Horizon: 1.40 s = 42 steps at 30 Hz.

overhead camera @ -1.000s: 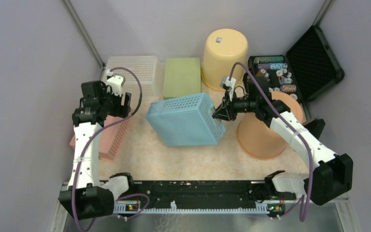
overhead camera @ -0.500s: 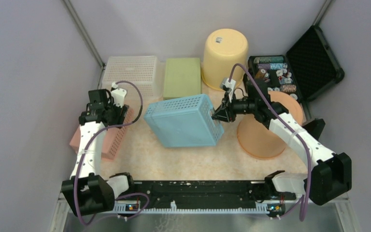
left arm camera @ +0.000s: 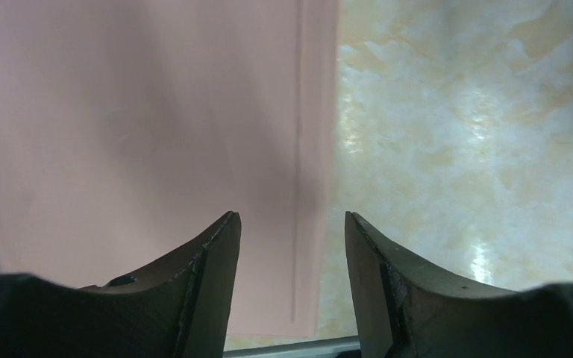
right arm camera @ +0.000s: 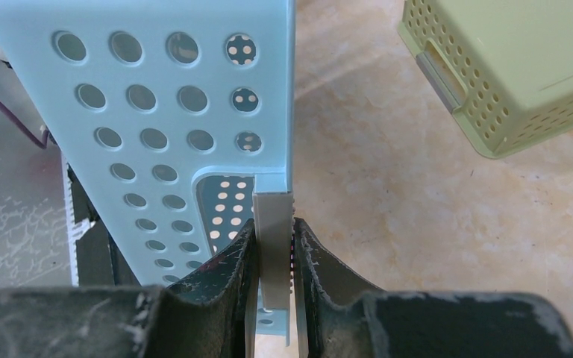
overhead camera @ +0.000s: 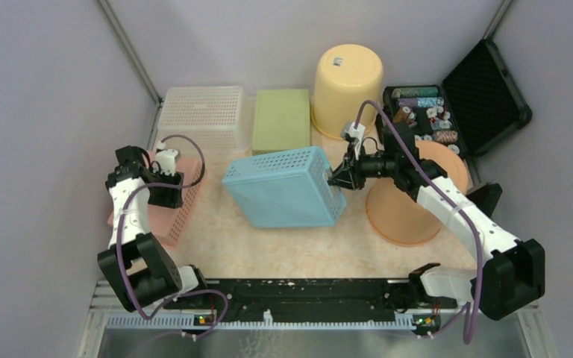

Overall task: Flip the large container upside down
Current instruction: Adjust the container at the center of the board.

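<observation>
The large container [overhead camera: 283, 186] is a light blue perforated basket, tipped on its side in the middle of the table with its solid bottom facing up and toward me. My right gripper [overhead camera: 336, 179] is shut on its right rim; in the right wrist view the fingers [right arm camera: 231, 261] pinch the grey rim strip [right arm camera: 274, 224] beside the blue holed wall [right arm camera: 171, 112]. My left gripper [overhead camera: 168, 195] hangs at the far left over a pink basket [overhead camera: 166, 224], well apart from the blue one. Its jaws [left arm camera: 291, 216] are open with nothing between them above the pink surface [left arm camera: 134, 127].
Along the back stand a white mesh basket [overhead camera: 201, 112], a green basket [overhead camera: 281, 118] and an upturned yellow bucket [overhead camera: 347, 78]. An orange bucket [overhead camera: 406, 212] lies under my right arm. An open black case [overhead camera: 448, 112] with spools is at the back right.
My left arm has moved down and toward the front and its jaws have narrowed. The blue container and my right gripper have hardly moved.
</observation>
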Tool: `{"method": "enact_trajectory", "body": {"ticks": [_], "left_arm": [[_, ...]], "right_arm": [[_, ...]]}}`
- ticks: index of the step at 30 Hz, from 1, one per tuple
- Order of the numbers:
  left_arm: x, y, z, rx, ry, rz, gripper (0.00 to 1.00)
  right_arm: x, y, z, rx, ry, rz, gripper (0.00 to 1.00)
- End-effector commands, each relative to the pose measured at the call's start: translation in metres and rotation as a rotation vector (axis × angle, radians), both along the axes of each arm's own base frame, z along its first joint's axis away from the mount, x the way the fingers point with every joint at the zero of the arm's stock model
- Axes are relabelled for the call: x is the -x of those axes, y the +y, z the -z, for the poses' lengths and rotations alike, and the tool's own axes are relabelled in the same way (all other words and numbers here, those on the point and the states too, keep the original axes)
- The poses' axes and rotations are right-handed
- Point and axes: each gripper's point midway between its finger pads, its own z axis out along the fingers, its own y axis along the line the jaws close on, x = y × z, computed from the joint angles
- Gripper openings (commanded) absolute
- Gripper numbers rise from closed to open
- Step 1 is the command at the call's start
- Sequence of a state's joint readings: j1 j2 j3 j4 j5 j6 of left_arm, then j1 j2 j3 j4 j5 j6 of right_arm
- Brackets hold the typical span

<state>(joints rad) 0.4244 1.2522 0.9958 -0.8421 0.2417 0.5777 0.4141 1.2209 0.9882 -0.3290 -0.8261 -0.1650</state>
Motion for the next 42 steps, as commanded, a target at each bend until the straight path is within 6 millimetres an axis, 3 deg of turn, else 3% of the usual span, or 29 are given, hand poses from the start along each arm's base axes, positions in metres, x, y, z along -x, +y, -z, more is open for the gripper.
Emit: {"method": "enact_trajectory", "body": {"ticks": [1, 11, 22, 32, 42], "left_arm": [[0.001, -0.034, 0.003, 0.205, 0.032, 0.092, 0.60], [0.005, -0.054, 0.022, 0.346, 0.108, 0.119, 0.60], [-0.017, -0.070, 0.001, 0.501, 0.067, 0.105, 0.60], [-0.021, -0.088, -0.016, 0.617, 0.031, 0.132, 0.60], [-0.037, -0.091, -0.056, 0.596, -0.139, 0.170, 0.65]], "right_arm": [[-0.003, -0.005, -0.026, -0.034, -0.103, 0.010, 0.00], [-0.006, -0.015, -0.040, -0.049, -0.142, 0.045, 0.00], [-0.006, -0.014, -0.036, -0.054, -0.106, 0.040, 0.00], [-0.013, -0.008, -0.022, -0.059, 0.028, 0.073, 0.00], [-0.024, -0.004, -0.006, -0.057, 0.111, 0.103, 0.00]]}}
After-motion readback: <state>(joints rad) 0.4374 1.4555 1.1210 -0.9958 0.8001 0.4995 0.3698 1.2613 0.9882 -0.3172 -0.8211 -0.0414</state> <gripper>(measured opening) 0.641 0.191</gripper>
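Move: The pink basket lies bottom-up right under your left hand, its middle about 5 cm to the left, level fore and aft and 6 cm below; the white basket is some 27 cm ahead and 10 cm right, the blue container's middle about 37 cm right and 2 cm back-to-front ahead. Your right hand already grips that container's handle, its middle some 17 cm left, 3 cm back and 3 cm lower; the green basket is about 20 cm ahead and 18 cm left. Sink the left fingers about 2 cm onto the pink basket's upturned bottom, then sweep them some 9 cm right towards the blue container, dragging the basket and swinging the fingertips about 35 degrees to the right, half open, rising slightly at the end. With the right hand keep pinching the blue container's handle, lifting it barely 2 cm, pausing, then lowering it slightly past its starting height. ##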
